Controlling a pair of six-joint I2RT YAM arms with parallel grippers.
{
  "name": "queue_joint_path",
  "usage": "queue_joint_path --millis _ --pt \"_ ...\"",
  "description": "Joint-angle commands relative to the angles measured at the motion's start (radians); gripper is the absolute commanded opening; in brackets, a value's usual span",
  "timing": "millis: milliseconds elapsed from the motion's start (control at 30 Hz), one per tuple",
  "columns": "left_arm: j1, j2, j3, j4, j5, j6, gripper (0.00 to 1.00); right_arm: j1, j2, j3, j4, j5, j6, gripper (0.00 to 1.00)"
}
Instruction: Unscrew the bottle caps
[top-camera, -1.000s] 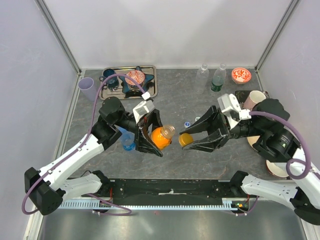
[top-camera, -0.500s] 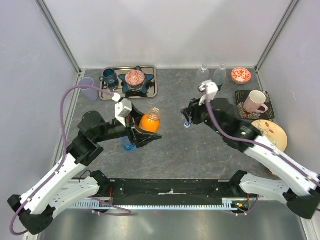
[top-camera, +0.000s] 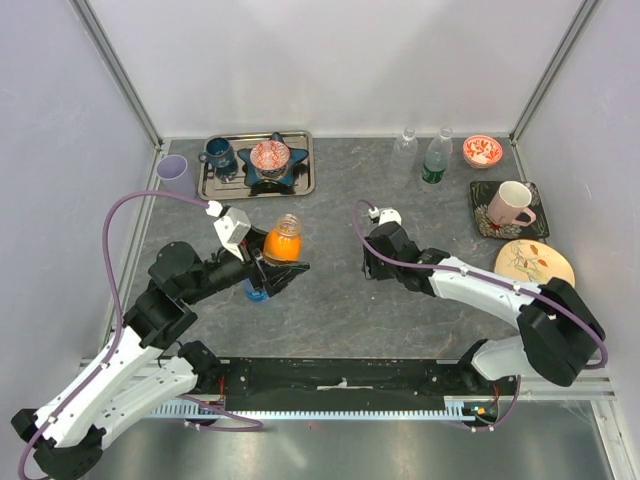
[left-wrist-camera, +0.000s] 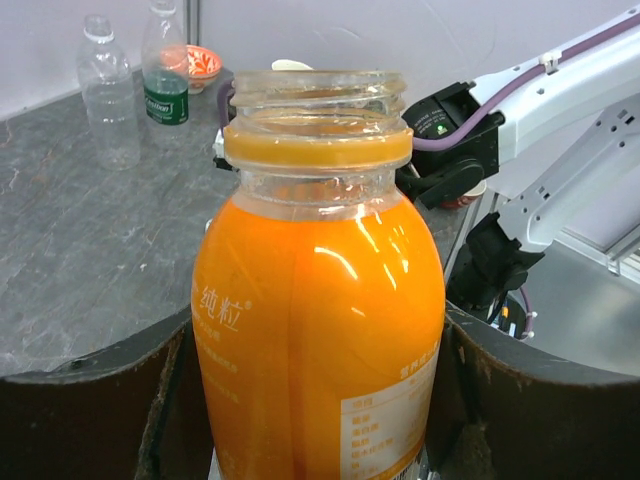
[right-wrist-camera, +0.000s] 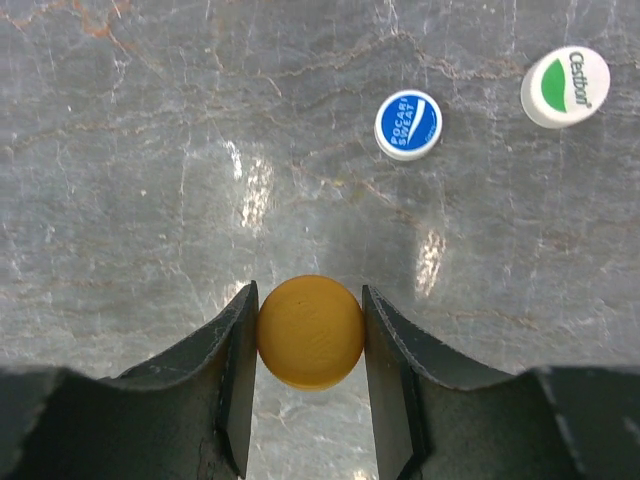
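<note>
My left gripper (top-camera: 272, 268) is shut on an orange juice bottle (top-camera: 283, 243) and holds it upright above the table. In the left wrist view the bottle (left-wrist-camera: 320, 300) fills the gap between the fingers (left-wrist-camera: 90, 400), and its neck is open with no cap. My right gripper (right-wrist-camera: 310, 297) points straight down, shut on the orange cap (right-wrist-camera: 310, 332) just above the table. A blue and white cap (right-wrist-camera: 408, 125) and a white cap with green (right-wrist-camera: 565, 87) lie on the table beyond it. In the top view the right gripper (top-camera: 372, 266) hides these caps. The loose blue and white cap shows in the right wrist view.
A small blue bottle (top-camera: 256, 290) stands under my left gripper. A metal tray (top-camera: 300, 185) with a cup and a star bowl is at the back left, beside a purple cup (top-camera: 172, 168). Two clear bottles (top-camera: 437, 155), a red bowl (top-camera: 482, 150), a mug (top-camera: 510, 203) and a plate (top-camera: 533, 262) stand on the right.
The right gripper carried the orange cap away from the bottle and down toward the table. The left gripper turned the juice bottle upright and drew it back to the left.
</note>
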Motion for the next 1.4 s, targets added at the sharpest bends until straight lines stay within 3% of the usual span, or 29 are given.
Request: queue_joint_path --millis 0,400,500,533,633,833,1067,1267,1367 --pt "0.003 -0.02 -0.021 0.005 -0.045 0.048 0.21 0.001 0.065 0.008 0.106 0.038 0.025 0.0" --pt "0.003 -0.031 -0.038 -0.005 -0.035 0.038 0.21 0.001 0.232 0.025 0.123 0.033 0.045 0.0" --pt "0.003 -0.031 -0.039 -0.006 -0.033 0.033 0.21 0.001 0.257 0.034 0.12 0.016 0.041 0.26" --pt "0.003 -0.031 -0.039 -0.008 -0.033 0.033 0.22 0.001 0.262 0.039 0.118 0.013 0.041 0.39" --pt "0.003 -0.032 -0.039 -0.009 -0.035 0.033 0.22 0.001 0.265 0.033 0.115 -0.001 0.045 0.56" --pt "0.003 -0.031 -0.039 -0.012 -0.035 0.036 0.23 0.002 0.159 -0.002 0.124 -0.011 0.041 0.72" --pt "0.003 -0.034 -0.033 -0.012 -0.044 0.044 0.24 0.021 -0.109 0.064 0.009 -0.027 0.054 0.76" --pt "0.003 0.018 -0.019 -0.003 -0.036 0.073 0.24 0.021 -0.246 0.342 -0.205 0.087 0.012 0.78" --pt "0.003 0.063 -0.009 0.024 0.011 0.105 0.25 0.021 -0.284 0.453 -0.206 0.011 -0.028 0.79"
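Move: The right hand, holding the orange cap, is going for a bare table spot about 2 cm ahead, 1 cm left and 6 cm below. The blue cap stands about 8 cm straight ahead of that hand, and the white-green cap about 10 cm ahead and 6 cm to its right, both 6 cm below. From the left hand, the spot lies some 10 cm ahead, 17 cm right and 33 cm down. Right hand lowers the orange cap about 5 cm to the table, opens, then rises some 24 cm clear. ##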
